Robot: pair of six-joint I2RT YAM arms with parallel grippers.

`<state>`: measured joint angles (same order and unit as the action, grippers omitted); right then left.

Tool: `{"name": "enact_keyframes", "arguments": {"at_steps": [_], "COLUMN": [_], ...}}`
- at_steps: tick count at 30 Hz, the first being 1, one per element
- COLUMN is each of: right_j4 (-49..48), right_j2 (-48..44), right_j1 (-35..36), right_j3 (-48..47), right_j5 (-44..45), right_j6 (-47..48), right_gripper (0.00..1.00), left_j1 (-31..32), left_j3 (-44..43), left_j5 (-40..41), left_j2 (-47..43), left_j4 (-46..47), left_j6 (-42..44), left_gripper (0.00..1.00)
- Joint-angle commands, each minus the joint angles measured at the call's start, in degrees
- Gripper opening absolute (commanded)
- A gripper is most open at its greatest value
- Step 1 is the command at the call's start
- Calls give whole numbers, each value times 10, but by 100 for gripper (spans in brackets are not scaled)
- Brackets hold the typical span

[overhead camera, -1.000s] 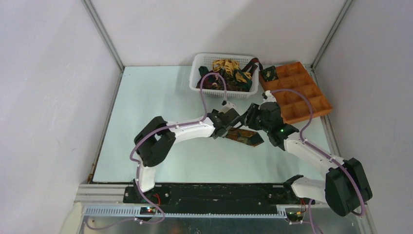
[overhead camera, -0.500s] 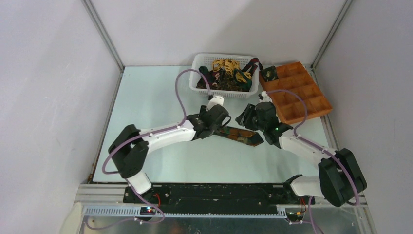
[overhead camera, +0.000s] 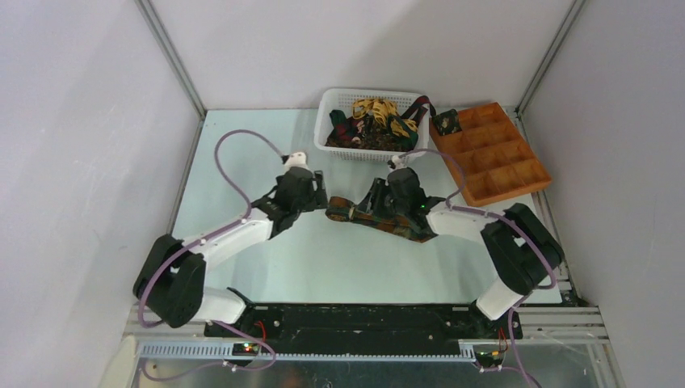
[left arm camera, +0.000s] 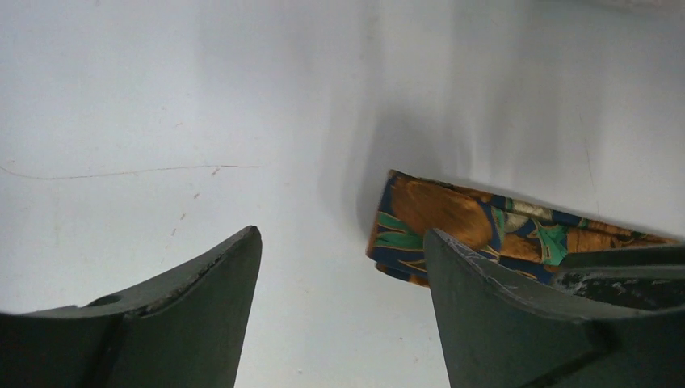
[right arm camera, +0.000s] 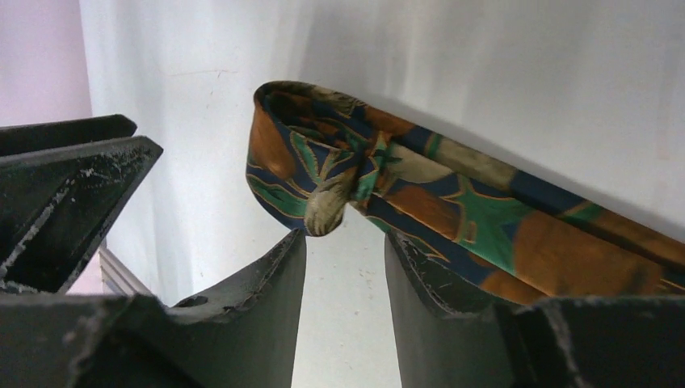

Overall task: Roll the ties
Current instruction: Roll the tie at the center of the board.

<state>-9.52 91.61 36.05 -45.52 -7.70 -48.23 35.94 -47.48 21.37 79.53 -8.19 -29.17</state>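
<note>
A dark green, brown and orange patterned tie (overhead camera: 404, 226) lies across the middle of the table, its left end folded over (right arm camera: 323, 158). My right gripper (overhead camera: 365, 208) sits low over that end, open. Only table shows between its fingers (right arm camera: 345, 235), and the fold hangs just past the tips. My left gripper (overhead camera: 320, 196) stands open just left of the tie's end (left arm camera: 420, 218), with nothing between its fingers (left arm camera: 341, 233). More ties (overhead camera: 376, 117), yellow-gold and dark ones, fill the basket. A small dark rolled tie (overhead camera: 446, 122) sits in the tray's far-left compartment.
The white plastic basket (overhead camera: 325, 121) stands at the back centre. The orange-brown compartment tray (overhead camera: 505, 158) lies to its right by the right wall. Both arms' purple cables loop above the table, and white walls close in three sides.
My left gripper has drawn back to the left and opened wider. My right gripper has moved left to the tie's left end. The tie now reaches further left, with that end folded.
</note>
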Motion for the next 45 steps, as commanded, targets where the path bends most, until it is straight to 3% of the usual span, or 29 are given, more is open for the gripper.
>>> {"name": "enact_keyframes", "arguments": {"at_steps": [1, 7, 10, 12, 13, 15, 17, 22, 26, 34, 45], "right_j4": [-55, -61, -47, -32, -15, 40, 114, 226, 240, 258, 276], "right_j2": [45, 78, 68, 50, 38, 30, 38, 90, 122, 191, 234], "right_j1": [18, 27, 27, 23, 23, 21, 19, 23, 38, 61, 77], "right_j3": [-45, -68, -71, -77, -80, -108, -156, -252, -287, -351, -384], "right_j5": [-28, -40, -42, -54, -60, -62, -66, -115, -140, -124, -84], "right_j6": [-25, -27, 21, 100, 159, 249, 331, 543, 623, 692, 713], "right_gripper": [45, 44, 46, 54, 70, 93, 99, 99, 99, 100, 99], "left_j1": [-58, -86, -90, -97, -104, -118, -133, -162, -174, -193, -195], "left_j3": [52, 79, 86, 89, 90, 96, 106, 124, 133, 144, 156], "left_j5": [-103, -135, -129, -121, -120, -120, -124, -127, -123, -127, -130], "left_j2": [-47, -43, -43, -50, -56, -69, -82, -113, -134, -151, -150], "left_j4": [107, 137, 135, 126, 120, 114, 114, 108, 101, 89, 92], "left_j6": [-32, -49, -62, -69, -69, -76, -81, -79, -73, -61, -54], "left_gripper": [81, 81, 80, 80, 80, 80, 80, 80, 81, 81, 81]}}
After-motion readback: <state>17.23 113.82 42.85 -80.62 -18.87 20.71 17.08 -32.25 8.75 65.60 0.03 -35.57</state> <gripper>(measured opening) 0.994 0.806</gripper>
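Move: The rolled end of the tie lies about 7 cm to the right hand's left, 3 cm farther out and some 4 cm below it. The tie's flat tail runs back to the right, its middle about 8 cm to the right hand's right and 2 cm nearer the base; the white basket stands roughly 26 cm ahead of that hand and 3 cm to its right. From the left hand the rolled end is some 5 cm right, 4 cm ahead and 7 cm down. Towards the tie's rolled end the right hand slides left and dips slightly, opens wide, hops up about 6 cm with a little forward travel, then comes down farther left, twisting some 60 degrees counter-clockwise to line up with the tie, open fingers either side of the roll. The left hand, still open, backs off leftward about 9 cm, its left side tipping down. ##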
